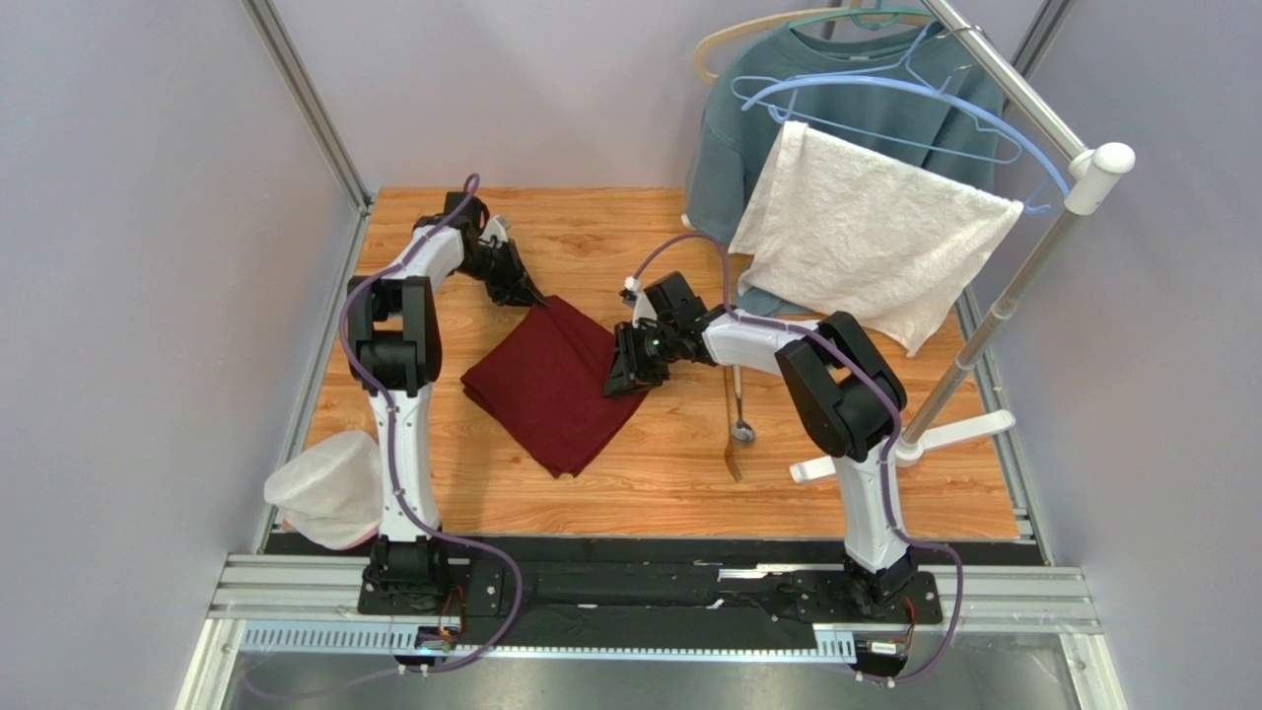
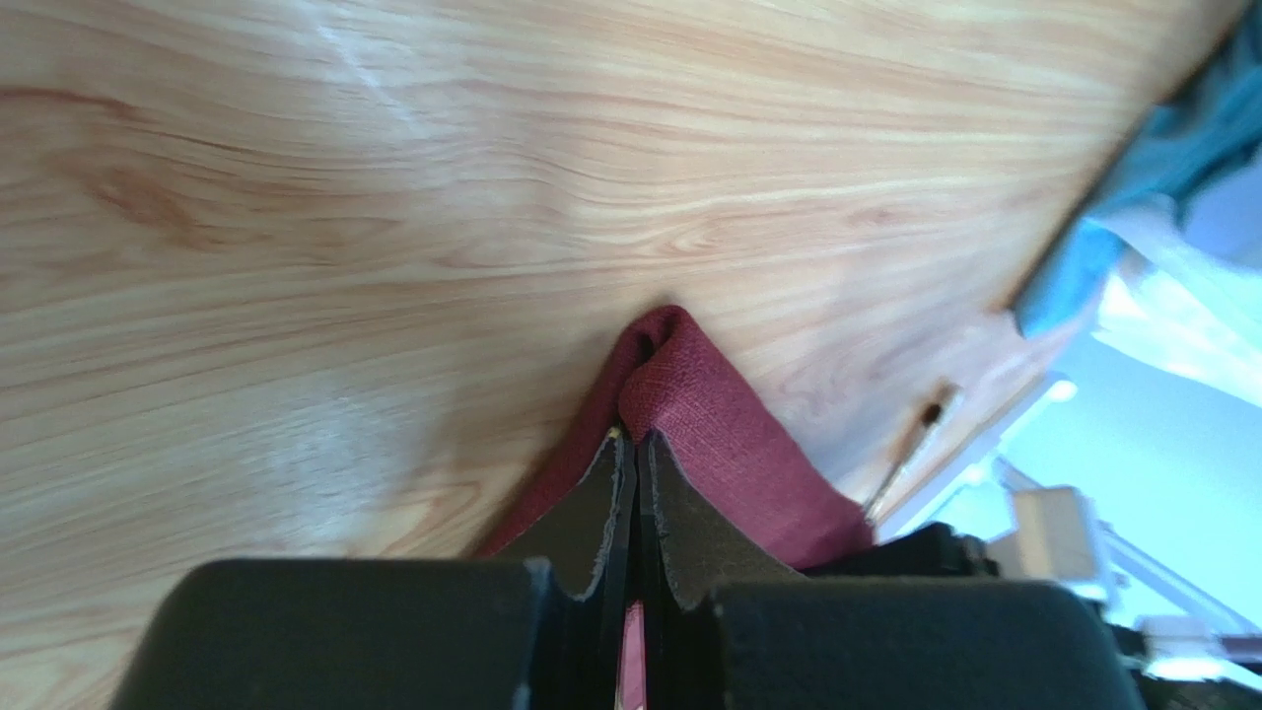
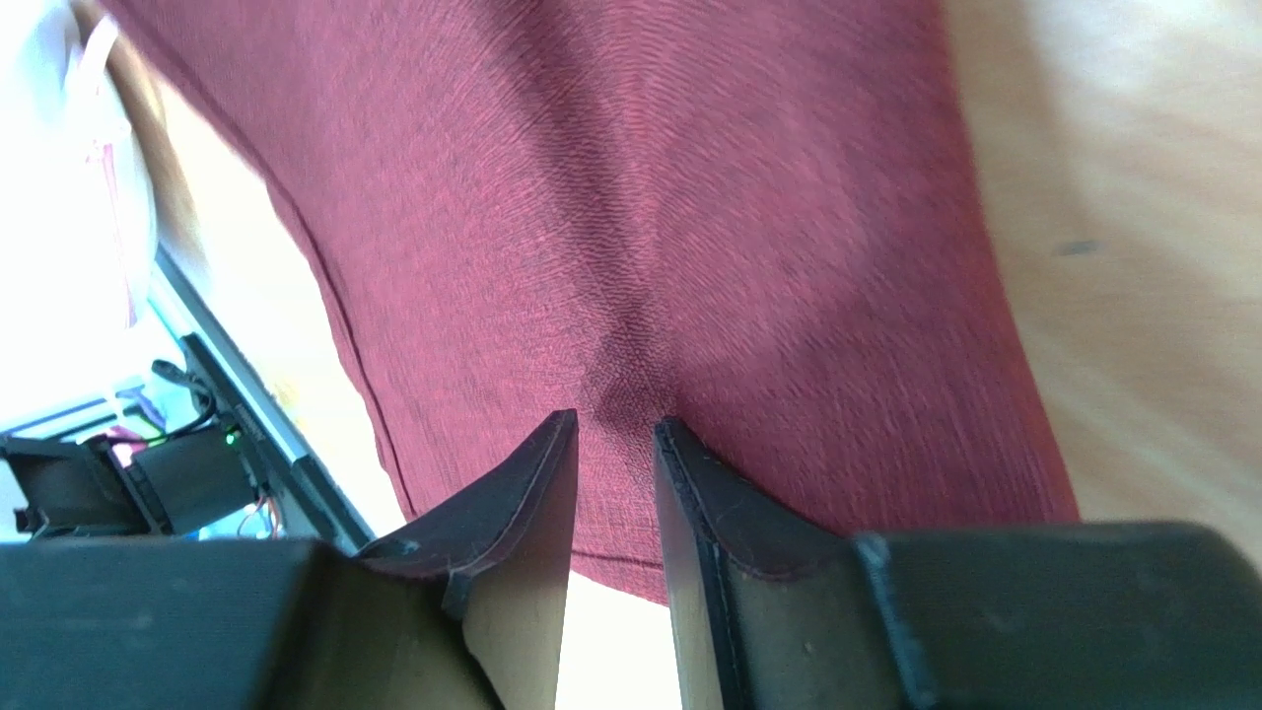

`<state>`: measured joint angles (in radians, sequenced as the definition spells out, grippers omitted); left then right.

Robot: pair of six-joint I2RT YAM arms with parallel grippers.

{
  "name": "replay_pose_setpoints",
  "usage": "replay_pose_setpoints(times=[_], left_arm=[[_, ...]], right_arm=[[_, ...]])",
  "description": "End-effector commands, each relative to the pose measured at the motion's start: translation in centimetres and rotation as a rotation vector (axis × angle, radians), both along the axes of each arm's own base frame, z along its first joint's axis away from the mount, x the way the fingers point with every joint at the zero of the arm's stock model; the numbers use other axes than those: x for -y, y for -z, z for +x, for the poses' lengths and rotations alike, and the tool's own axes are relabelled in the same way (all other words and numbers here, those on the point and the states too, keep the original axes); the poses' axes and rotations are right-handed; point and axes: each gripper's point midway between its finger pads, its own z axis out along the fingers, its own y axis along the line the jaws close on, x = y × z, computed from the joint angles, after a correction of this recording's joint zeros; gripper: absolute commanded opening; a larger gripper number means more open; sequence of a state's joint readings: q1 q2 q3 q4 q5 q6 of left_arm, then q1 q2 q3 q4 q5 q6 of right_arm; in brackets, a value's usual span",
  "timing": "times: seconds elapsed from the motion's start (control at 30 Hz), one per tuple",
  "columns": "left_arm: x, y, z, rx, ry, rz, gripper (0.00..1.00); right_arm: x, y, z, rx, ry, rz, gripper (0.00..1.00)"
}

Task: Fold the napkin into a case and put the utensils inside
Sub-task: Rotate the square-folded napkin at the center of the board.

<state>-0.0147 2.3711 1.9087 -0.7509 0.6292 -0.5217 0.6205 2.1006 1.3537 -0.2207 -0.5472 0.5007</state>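
The maroon napkin lies folded into a slanted oblong in the middle of the wooden table. My left gripper is at its far corner. In the left wrist view the gripper is shut on that raised corner of the napkin, with red cloth showing between the jaws. My right gripper is at the napkin's right edge. In the right wrist view it stands open, its tips on the puckered napkin. The silver spoon and the golden fork-like piece lie to the right of the napkin, untouched.
A white towel and a grey-blue sweatshirt hang from a metal rack at the back right; its white foot rests on the table. A white mesh bundle sits at the front left edge.
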Motion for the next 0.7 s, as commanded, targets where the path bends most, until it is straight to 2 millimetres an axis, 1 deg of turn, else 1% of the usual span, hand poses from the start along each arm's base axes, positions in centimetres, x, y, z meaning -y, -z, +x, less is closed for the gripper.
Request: replay_pose_setpoints(times=[0.0,0.03,0.07,0.1,0.13,0.17,0.2,0.23,0.27,0.3,0.33,0.37,0.4,0.43,0.47,0.5,0.53,0.57,0.6,0.63,0.67], left_arm=[[-3.0,-0.9,0.9,0.051,0.002,0.180,0.11],[-3.4,-2.0,0.2,0.057,0.015,0.208,0.15],[-4.0,-2.1,-0.5,0.048,0.016,0.240,0.19],[-4.1,-2.8,-1.0,0.053,0.015,0.248,0.26],[-4.2,-5.2,-1.5,0.097,0.016,0.256,0.28],[-4.5,-5.1,-2.8,0.079,0.017,0.273,0.35],[-4.8,-5.7,-3.7,0.080,0.016,0.290,0.40],[-5.0,-8.3,-4.5,0.134,0.012,0.303,0.41],[-5.1,-7.3,-6.5,0.096,0.019,0.310,0.41],[-5.0,-7.7,-7.5,0.102,0.023,0.304,0.42],[-4.9,-9.3,-8.3,0.149,0.018,0.296,0.42],[-4.5,-8.0,-10.4,0.104,0.030,0.272,0.42],[-4.2,-8.0,-11.0,0.115,0.028,0.251,0.42],[-3.8,-7.4,-12.8,0.095,0.036,0.225,0.42],[-3.0,-7.4,-13.6,0.095,0.049,0.174,0.42],[-2.2,-7.5,-13.8,0.116,0.065,0.144,0.42],[-1.7,-6.8,-14.6,0.092,0.083,0.125,0.42],[-1.5,-6.4,-14.8,0.084,0.094,0.128,0.42],[-1.1,-5.8,-15.0,0.068,0.109,0.138,0.42],[-1.0,-5.5,-15.0,0.062,0.110,0.141,0.42],[-0.5,-5.4,-15.1,0.051,0.119,0.117,0.42]], right_arm=[[4.7,2.6,2.0,0.012,0.074,-0.161,0.33],[4.9,2.3,3.3,0.039,0.085,-0.175,0.33],[5.5,3.1,3.7,0.040,0.069,-0.205,0.33],[6.1,3.2,4.6,0.051,0.078,-0.217,0.33],[6.1,2.5,6.3,0.090,0.092,-0.230,0.33],[6.7,3.1,6.5,0.083,0.075,-0.263,0.33],[7.0,2.9,7.2,0.091,0.080,-0.273,0.33],[7.3,2.5,8.2,0.119,0.093,-0.294,0.33],[6.8,1.1,9.5,0.154,0.092,-0.290,0.34],[6.4,0.5,10.2,0.180,0.072,-0.288,0.35],[6.0,-0.1,10.6,0.185,0.066,-0.280,0.36],[5.4,-2.1,11.4,0.202,0.066,-0.266,0.36],[4.8,-3.0,11.3,0.202,0.063,-0.258,0.37],[4.4,-4.1,10.9,0.206,0.060,-0.247,0.38],[4.2,-4.3,10.1,0.193,0.057,-0.252,0.44],[3.2,-4.8,8.8,0.197,0.038,-0.245,0.47],[2.8,-6.5,7.9,0.227,0.038,-0.230,0.51],[2.3,-6.7,7.2,0.235,0.031,-0.221,0.55],[1.9,-5.8,5.3,0.212,0.004,-0.232,0.55],[1.6,-6.5,4.4,0.203,0.012,-0.214,0.56],[1.4,-6.7,3.8,0.198,0.014,-0.200,0.56]])
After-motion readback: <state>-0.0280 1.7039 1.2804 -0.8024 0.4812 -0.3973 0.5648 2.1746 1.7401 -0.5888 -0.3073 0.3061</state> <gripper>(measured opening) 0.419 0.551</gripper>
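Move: At the left hand's closed fingertips is the napkin's far corner; the napkin's middle lies about 13 cm back and 2 cm to the right, just below. The right hand is on the cloth near its right-hand corner, with the napkin's middle roughly level and some 7 cm to its left. From the right hand, the spoon lies about 18 cm right and 2 cm back, the fork 17 cm right and 5 cm back. Dragging the cloth with fingertips pressed down near its right-hand corner, the right hand sweeps about 11 cm forward and 5 cm right, then lifts, opens wider and starts back over the napkin. The left hand pins the far corner only briefly, easing left as its fingers open to let go, then rises and draws back some 15 cm along the napkin's left side. ##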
